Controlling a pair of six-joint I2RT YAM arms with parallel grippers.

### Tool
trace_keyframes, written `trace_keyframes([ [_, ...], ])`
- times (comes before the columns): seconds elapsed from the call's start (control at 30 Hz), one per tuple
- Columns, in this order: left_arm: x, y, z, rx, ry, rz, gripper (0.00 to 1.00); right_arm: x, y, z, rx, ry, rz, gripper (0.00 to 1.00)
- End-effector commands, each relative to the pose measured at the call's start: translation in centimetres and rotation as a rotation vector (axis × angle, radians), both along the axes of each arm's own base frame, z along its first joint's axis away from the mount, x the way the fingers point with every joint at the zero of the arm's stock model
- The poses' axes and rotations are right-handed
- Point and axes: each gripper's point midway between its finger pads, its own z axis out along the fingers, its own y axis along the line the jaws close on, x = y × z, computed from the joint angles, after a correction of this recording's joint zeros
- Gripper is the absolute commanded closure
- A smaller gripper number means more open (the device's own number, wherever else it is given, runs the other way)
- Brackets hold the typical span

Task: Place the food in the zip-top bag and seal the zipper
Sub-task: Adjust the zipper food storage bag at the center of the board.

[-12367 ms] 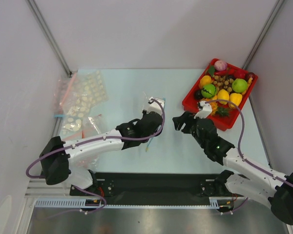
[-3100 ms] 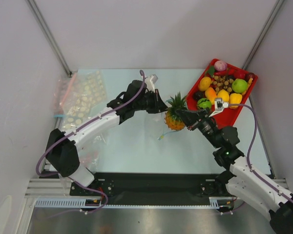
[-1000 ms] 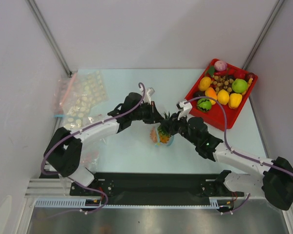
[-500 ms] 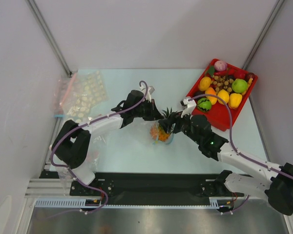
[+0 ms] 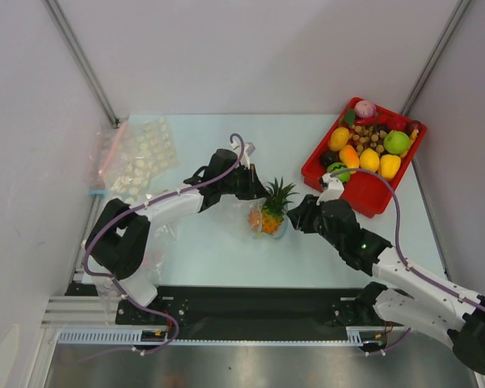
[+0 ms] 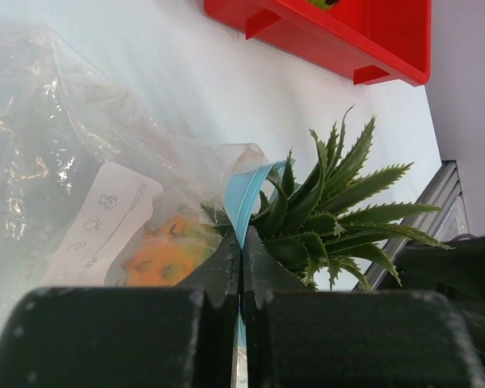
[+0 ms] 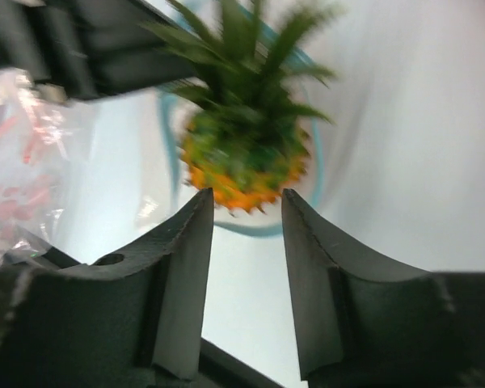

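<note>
The orange pineapple (image 5: 268, 218) with green leaves (image 6: 323, 210) sits in the mouth of the clear zip-top bag (image 5: 257, 217), body inside, leaves sticking out. It also shows in the right wrist view (image 7: 244, 166). My left gripper (image 5: 259, 191) is shut on the bag's light-blue zipper strip (image 6: 246, 194) and holds the mouth up. My right gripper (image 5: 293, 217) is open and empty, just right of the pineapple, with its fingertips (image 7: 196, 212) apart from it. The dark-marked green fruit (image 5: 336, 170) and yellow pieces (image 5: 369, 159) lie in the red tray.
The red tray (image 5: 323, 158) of toy foods stands at the back right; its edge shows in the left wrist view (image 6: 331, 48). Other clear bags with pink strips (image 5: 133, 166) lie at the left. Grey walls close in both sides.
My right gripper has let go of the pineapple and pulled back to the right and nearer. The pineapple stays in the bag's mouth. The left gripper keeps hold of the zipper strip.
</note>
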Motion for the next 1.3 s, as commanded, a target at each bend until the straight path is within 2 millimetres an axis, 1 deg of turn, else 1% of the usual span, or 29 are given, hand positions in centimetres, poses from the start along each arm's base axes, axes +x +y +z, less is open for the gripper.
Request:
trace_keyframes([
  [0.0,0.7,0.3,0.5,0.016,-0.026,0.008,1.00,-0.5,-1.8,-4.2,-0.002,0.139,-0.114,0.61],
  [0.07,0.8,0.4,0.5,0.017,-0.027,0.012,1.00,-0.6,-2.0,-5.7,0.003,0.168,-0.135,0.61],
  [0.1,0.8,0.3,0.5,0.016,-0.027,0.013,1.00,-0.8,-2.0,-6.6,0.023,0.180,-0.140,0.59],
  [0.13,0.5,0.5,0.1,0.030,-0.008,0.011,1.00,-0.8,-2.0,-7.3,0.028,0.191,-0.146,0.59],
  [0.2,0.5,0.5,0.1,0.031,-0.006,0.011,1.00,-0.3,-1.5,-7.4,0.073,0.191,-0.149,0.57],
  [0.23,0.5,0.5,0.1,0.031,-0.004,0.011,1.00,-0.3,-1.4,-8.2,0.062,0.209,-0.148,0.56],
  [0.3,0.5,0.6,0.1,0.030,-0.005,0.013,1.00,-0.1,-0.9,-8.5,0.076,0.208,-0.139,0.53],
  [0.4,0.5,0.5,0.1,0.029,-0.004,0.009,1.00,0.2,-0.2,-9.9,0.068,0.244,-0.126,0.50],
  [0.47,0.3,0.5,0.1,0.026,0.001,0.007,1.00,0.5,0.5,-10.6,0.067,0.262,-0.109,0.50],
  [0.53,0.3,0.5,0.2,0.024,0.001,0.006,1.00,0.7,0.8,-10.9,0.065,0.261,-0.099,0.50],
  [0.57,0.3,0.4,0.2,0.024,0.001,0.004,1.00,1.1,1.2,-10.8,0.071,0.257,-0.097,0.50],
  [0.6,0.3,0.4,0.2,0.024,0.000,0.003,1.00,1.2,1.2,-11.5,0.053,0.272,-0.098,0.50],
  [0.67,0.3,0.5,0.2,0.023,0.000,0.006,1.00,1.4,1.6,-12.0,0.044,0.287,-0.095,0.51],
  [0.7,0.3,0.4,0.2,0.022,0.003,0.004,1.00,1.4,1.9,-12.7,0.030,0.304,-0.090,0.52],
  [0.83,0.2,0.4,0.3,0.020,0.004,0.002,1.00,1.9,3.0,-12.5,0.043,0.301,-0.069,0.58],
  [0.9,0.2,0.4,0.3,0.020,0.006,0.003,1.00,2.2,3.3,-11.9,0.048,0.291,-0.062,0.78],
  [0.93,0.2,0.4,0.4,0.019,0.002,0.002,1.00,2.3,3.5,-11.4,0.059,0.280,-0.054,0.90],
  [0.97,0.2,0.4,0.4,0.017,0.004,0.003,1.00,2.1,3.5,-11.2,0.054,0.284,-0.051,1.00],
  [1.0,0.1,0.4,0.7,0.012,0.001,0.003,1.00,2.2,3.5,-10.8,0.055,0.279,-0.051,1.00],
  [1.03,0.1,0.5,0.8,0.013,0.000,0.004,1.00,2.2,3.4,-9.6,0.064,0.263,-0.049,1.00],
  [1.1,-0.1,0.5,1.3,0.002,0.001,0.005,1.00,2.1,3.1,-8.6,0.054,0.248,-0.049,1.00],
  [1.13,-0.2,0.5,1.5,-0.001,0.000,0.006,1.00,2.6,3.3,-7.2,0.060,0.226,-0.049,1.00],
  [1.17,-0.3,0.5,1.8,-0.003,-0.003,0.007,1.00,2.1,2.6,-7.1,0.020,0.247,-0.056,1.00],
  [1.2,-0.4,0.5,2.6,-0.013,-0.017,0.011,1.00,2.5,2.4,-6.1,-0.005,0.228,-0.051,1.00],
  [1.23,-0.5,0.7,2.9,-0.006,-0.019,0.016,1.00,2.3,1.9,-5.5,-0.053,0.262,-0.055,1.00],
  [1.27,-0.4,0.9,3.5,-0.003,-0.034,0.028,1.00,2.4,1.7,-4.4,-0.062,0.257,-0.053,1.00],
])
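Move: The right hand hangs half open and empty; the right-hand edge of the zipper bag's blue rim is some 15 cm below it, about 1 cm ahead and 2 cm to the left. The pineapple's body lies about 4 cm ahead of this hand, 7 cm left and 13 cm down; its leafy crown is 7 cm ahead, 4 cm left and 8 cm down. From the left hand, already pinching the rim's other side, that right-hand edge is roughly 8 cm back, 5 cm right and 10 cm lower. The right hand drops about 15 cm beside the pineapple, first easing slightly back and to the right and then coming in forward and left to the bag's right-hand edge, while its fingers tip about 20 degrees farther down and stay roughly half open. At the bottom they shut and pinch the blue zipper rim, then lift it some 5 cm, as the left hand holds nearly still and keeps its own pinch on the rim. ##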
